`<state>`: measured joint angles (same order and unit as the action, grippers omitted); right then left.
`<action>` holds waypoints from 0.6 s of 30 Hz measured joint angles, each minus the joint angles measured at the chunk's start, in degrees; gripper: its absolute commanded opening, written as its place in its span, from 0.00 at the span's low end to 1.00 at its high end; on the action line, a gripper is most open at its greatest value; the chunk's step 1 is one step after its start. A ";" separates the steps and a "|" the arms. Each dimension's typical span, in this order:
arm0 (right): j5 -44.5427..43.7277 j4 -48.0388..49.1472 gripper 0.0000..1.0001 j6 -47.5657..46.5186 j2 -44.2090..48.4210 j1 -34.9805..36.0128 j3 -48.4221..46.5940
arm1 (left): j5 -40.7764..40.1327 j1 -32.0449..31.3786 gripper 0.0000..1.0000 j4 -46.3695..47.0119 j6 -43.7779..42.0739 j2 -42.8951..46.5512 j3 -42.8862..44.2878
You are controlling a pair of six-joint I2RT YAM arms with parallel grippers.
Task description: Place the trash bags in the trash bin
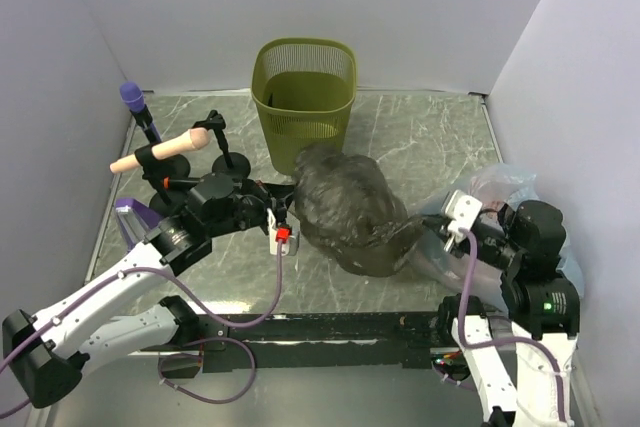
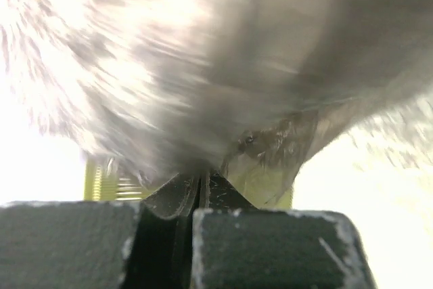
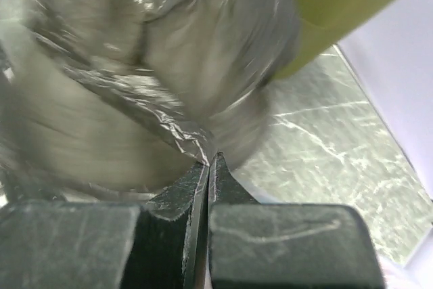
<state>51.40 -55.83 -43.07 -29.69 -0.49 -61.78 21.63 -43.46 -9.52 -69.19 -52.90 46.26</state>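
A crinkly dark grey trash bag (image 1: 348, 205) hangs in the air over the middle of the table, just in front of the olive-green slatted trash bin (image 1: 305, 95). My left gripper (image 1: 288, 209) is shut on the bag's left side. In the left wrist view the jaws (image 2: 202, 181) meet with film pinched at their tips, the bag (image 2: 223, 65) fills the picture, and a bit of the bin (image 2: 101, 182) shows behind. My right gripper (image 1: 432, 230) is shut on the bag's right edge. The right wrist view shows its tips (image 3: 210, 162) closed on a fold of the bag (image 3: 135, 86), with the bin (image 3: 331, 11) beyond.
A clear bluish bag (image 1: 505, 187) lies by the right wall behind my right arm. At the left stand a purple-tipped stick (image 1: 132, 97) and a beige handle (image 1: 165, 150) on a black stand. White walls close in the marble table (image 1: 420, 147) on three sides.
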 measured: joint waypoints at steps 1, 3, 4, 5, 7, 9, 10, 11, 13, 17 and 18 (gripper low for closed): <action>-0.66 1.92 0.00 1.49 0.00 0.00 0.44 | -0.04 -0.11 0.01 1.99 0.81 1.03 -0.76; -2.43 5.46 0.00 4.74 -1.09 0.00 0.83 | -0.04 -0.37 0.01 4.20 2.67 1.44 -1.27; -2.86 7.02 0.00 6.03 -1.95 0.00 0.55 | -0.11 -0.48 0.01 4.85 3.56 1.05 -0.98; -3.87 8.07 0.00 7.80 -3.65 -0.02 -0.83 | -0.15 -0.52 0.01 4.31 5.11 0.04 0.35; -5.62 10.78 0.00 11.47 -9.01 0.00 -6.56 | -0.63 -0.66 0.01 2.62 8.15 -3.45 5.40; -7.32 14.67 0.00 14.23 -13.66 -0.02 -11.93 | -1.64 -0.66 0.01 1.18 11.41 -7.82 12.55; -8.87 17.25 0.00 15.98 -15.96 -0.02 -14.60 | -2.36 -0.66 0.01 0.48 13.20 -9.90 16.28; -9.88 19.15 0.00 17.07 -17.05 -0.02 -16.02 | -3.15 -0.66 0.01 0.04 14.97 -11.72 19.87; -13.00 23.15 0.00 19.45 -19.28 -0.02 -18.08 | -5.05 -0.66 0.01 0.44 18.27 -14.56 25.70; -19.63 27.34 0.00 22.16 -23.02 0.00 -21.16 | -8.31 -0.63 0.01 0.28 23.61 -18.78 34.91; -21.14 27.98 0.00 22.47 -23.96 0.00 -22.18 | -8.94 -0.66 0.01 0.26 24.20 -19.91 37.09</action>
<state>30.26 -27.86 -20.60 -53.65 -0.49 -83.96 12.69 -44.12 -9.26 -44.99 -72.82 83.35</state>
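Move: I'm holding the dark trash bag between both hands, its billowing middle roughly 16 cm right of my left hand and 2 cm back. From the left hand the trash bin stands about 27 cm ahead, 3 cm right and 14 cm lower; the black stand is some 18 cm ahead and 17 cm left. From my right hand the bin lies about 36 cm ahead and 29 cm left, and the clear bag 5 cm ahead, 22 cm right and well below. I fling the trash bag up again with both hands, keeping my pinches on its two sides: my left hand rises about 17 cm while drifting forward and slightly right, its fingertips tilting up. My right hand climbs nearly as much and pushes well forward, swinging clockwise by some 25–30 degrees, until it is almost as far out as the left. ##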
